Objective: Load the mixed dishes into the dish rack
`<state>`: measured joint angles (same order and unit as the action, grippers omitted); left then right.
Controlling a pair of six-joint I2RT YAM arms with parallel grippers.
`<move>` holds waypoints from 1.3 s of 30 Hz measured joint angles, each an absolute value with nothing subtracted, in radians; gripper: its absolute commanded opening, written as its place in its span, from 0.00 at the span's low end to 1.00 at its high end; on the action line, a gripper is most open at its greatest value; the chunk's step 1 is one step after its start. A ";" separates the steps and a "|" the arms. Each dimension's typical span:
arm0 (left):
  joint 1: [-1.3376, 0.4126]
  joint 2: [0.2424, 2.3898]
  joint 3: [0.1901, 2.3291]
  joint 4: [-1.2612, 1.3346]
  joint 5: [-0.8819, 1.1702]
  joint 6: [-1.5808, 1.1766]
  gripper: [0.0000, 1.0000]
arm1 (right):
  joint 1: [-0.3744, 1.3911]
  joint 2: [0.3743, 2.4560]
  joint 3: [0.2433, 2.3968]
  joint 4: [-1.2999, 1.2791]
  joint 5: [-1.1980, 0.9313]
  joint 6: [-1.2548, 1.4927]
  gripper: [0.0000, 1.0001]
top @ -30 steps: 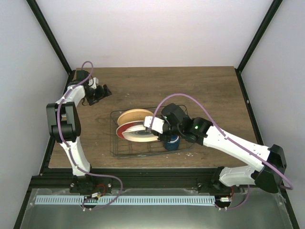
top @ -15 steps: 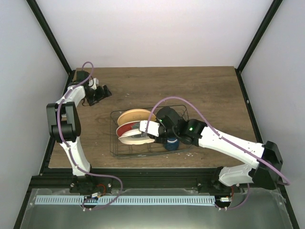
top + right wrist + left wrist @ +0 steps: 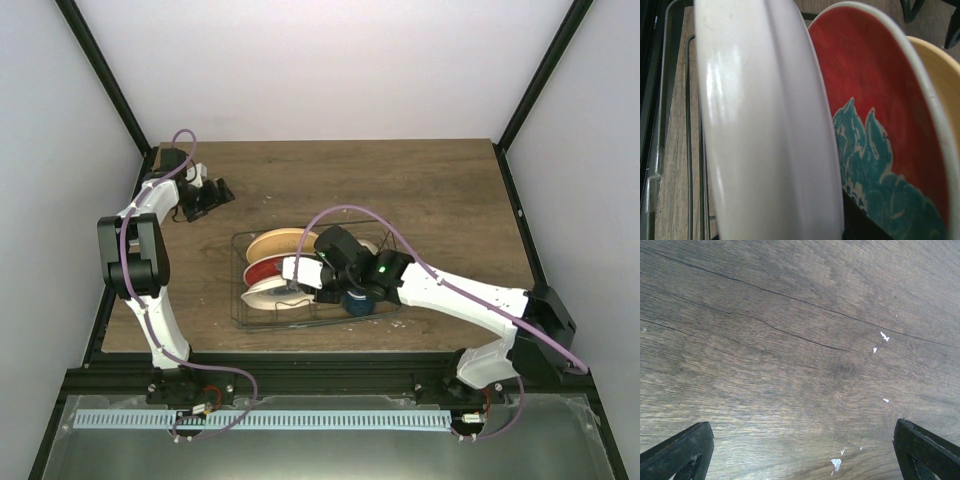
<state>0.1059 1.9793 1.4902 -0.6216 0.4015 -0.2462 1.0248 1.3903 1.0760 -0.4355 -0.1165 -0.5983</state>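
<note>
The wire dish rack (image 3: 238, 300) sits mid-table. In it the orange-yellow plate (image 3: 272, 243) and the red plate with teal flowers (image 3: 262, 269) stand on edge. My right gripper (image 3: 304, 277) is shut on the white plate (image 3: 268, 293), held on edge just in front of the red plate, inside the rack. In the right wrist view the white plate's underside (image 3: 765, 130) fills the left, with the red plate (image 3: 875, 115) and the orange-yellow plate (image 3: 945, 75) behind it. The dark blue mug (image 3: 358, 301) stands in the rack under my right arm. The cream bowl is mostly hidden behind my right gripper. My left gripper (image 3: 205, 196) is open and empty at the far left.
The left wrist view shows bare wooden table (image 3: 800, 340) between my spread fingertips (image 3: 680, 452). The rack's wire (image 3: 689, 125) and the table's near metal edge (image 3: 655, 100) show beside the white plate. Black frame posts stand at the table's back corners.
My right arm has moved left with the white plate and lowered it into the rack, in front of the red plate. The left arm has not moved.
</note>
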 measured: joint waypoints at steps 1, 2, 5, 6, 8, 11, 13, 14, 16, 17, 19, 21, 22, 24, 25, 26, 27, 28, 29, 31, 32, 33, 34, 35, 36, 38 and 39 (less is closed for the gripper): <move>0.106 1.979 1.490 -0.622 0.402 -0.246 1.00 | 1.025 1.401 1.074 -0.431 -0.118 -0.598 0.01; 0.107 1.980 1.490 -0.622 0.402 -0.246 1.00 | 1.025 1.411 1.069 -0.423 -0.121 -0.598 0.01; 0.107 1.981 1.490 -0.622 0.405 -0.245 1.00 | 1.024 1.445 1.055 -0.408 -0.122 -0.590 0.02; 0.107 1.983 1.491 -0.622 0.405 -0.245 1.00 | 1.024 1.454 1.050 -0.402 -0.122 -0.587 0.04; 0.107 1.990 1.492 -0.622 0.405 -0.244 1.00 | 1.024 1.464 1.048 -0.397 -0.119 -0.579 0.07; 0.107 1.998 1.493 -0.622 0.406 -0.241 1.00 | 1.024 1.467 1.048 -0.397 -0.118 -0.572 0.16; 0.107 2.002 1.494 -0.622 0.408 -0.238 1.00 | 1.024 1.469 1.051 -0.402 -0.117 -0.567 0.21; 0.108 2.004 1.496 -0.622 0.409 -0.237 1.00 | 1.024 1.471 1.055 -0.407 -0.116 -0.567 0.24; 0.109 2.006 1.499 -0.622 0.412 -0.234 1.00 | 1.025 1.478 1.071 -0.428 -0.112 -0.564 0.31; 0.109 2.007 1.500 -0.622 0.412 -0.234 1.00 | 1.026 1.479 1.077 -0.439 -0.112 -0.562 0.36; 0.111 2.009 1.504 -0.623 0.413 -0.231 1.00 | 1.033 1.480 1.095 -0.458 -0.115 -0.560 0.45; 0.111 2.012 1.508 -0.624 0.414 -0.231 1.00 | 1.044 1.480 1.121 -0.476 -0.113 -0.560 0.54; 0.112 2.014 1.512 -0.625 0.414 -0.230 1.00 | 1.049 1.480 1.134 -0.484 -0.112 -0.558 0.57; 0.112 2.018 1.518 -0.625 0.418 -0.230 1.00 | 1.058 1.477 1.155 -0.495 -0.110 -0.557 0.63; 0.112 2.021 1.521 -0.625 0.420 -0.230 1.00 | 1.061 1.475 1.163 -0.500 -0.108 -0.553 0.66; 0.112 2.024 1.523 -0.626 0.421 -0.229 1.00 | 1.063 1.473 1.168 -0.507 -0.106 -0.551 0.68; 0.112 2.027 1.525 -0.625 0.423 -0.229 1.00 | 1.065 1.470 1.175 -0.516 -0.103 -0.550 0.70; 0.112 2.029 1.526 -0.626 0.424 -0.229 1.00 | 1.066 1.468 1.184 -0.531 -0.102 -0.548 0.71; 0.112 2.030 1.527 -0.627 0.424 -0.229 1.00 | 1.066 1.466 1.193 -0.542 -0.102 -0.544 0.72; 0.113 2.033 1.531 -0.631 0.425 -0.228 1.00 | 1.067 1.460 1.219 -0.568 -0.103 -0.539 0.77; 0.113 2.034 1.533 -0.631 0.426 -0.228 1.00 | 1.067 1.457 1.237 -0.584 -0.104 -0.535 0.79; 0.113 2.035 1.534 -0.631 0.427 -0.228 1.00 | 1.067 1.449 1.257 -0.596 -0.106 -0.529 0.83; 0.113 2.036 1.535 -0.632 0.427 -0.228 1.00 | 1.067 1.439 1.277 -0.607 -0.110 -0.522 0.87; 0.113 2.037 1.535 -0.631 0.427 -0.228 1.00 | 1.068 1.424 1.295 -0.613 -0.115 -0.514 0.91; 0.113 2.038 1.535 -0.632 0.427 -0.228 1.00 | 1.068 1.405 1.314 -0.616 -0.121 -0.507 0.97; 0.113 2.039 1.536 -0.632 0.427 -0.228 1.00 | 1.068 1.369 1.345 -0.616 -0.126 -0.483 1.00; 0.113 2.040 1.537 -0.633 0.427 -0.228 1.00 | 1.069 1.352 1.359 -0.608 -0.124 -0.476 1.00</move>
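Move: The right hand already holds the white plate by its upper right rim. The slot it is going into has its middle about 7 cm to the left, 1 cm back and 9 cm below. The red plate stands about 6 cm forward of that slot and 4 cm farther left, the tan plate some 12 cm forward of it and 1 cm left, and the blue mug about 9 cm to the hand's right, 1 cm back and 13 cm down. From the left hand the slot lies some 26 cm back and 17 cm right, about level. The right hand, still pinching the white plate's rim, lowers it straight down about 3.5 cm into the rack on the near side of the red plate and holds there briefly. Then the fingers open wide, let go of the rim and draw up off it some 14 cm, slowly at first and faster at the end, with a slight shift back and left and the pointing fingers tipping up about 10 to 15 degrees as they leave. ##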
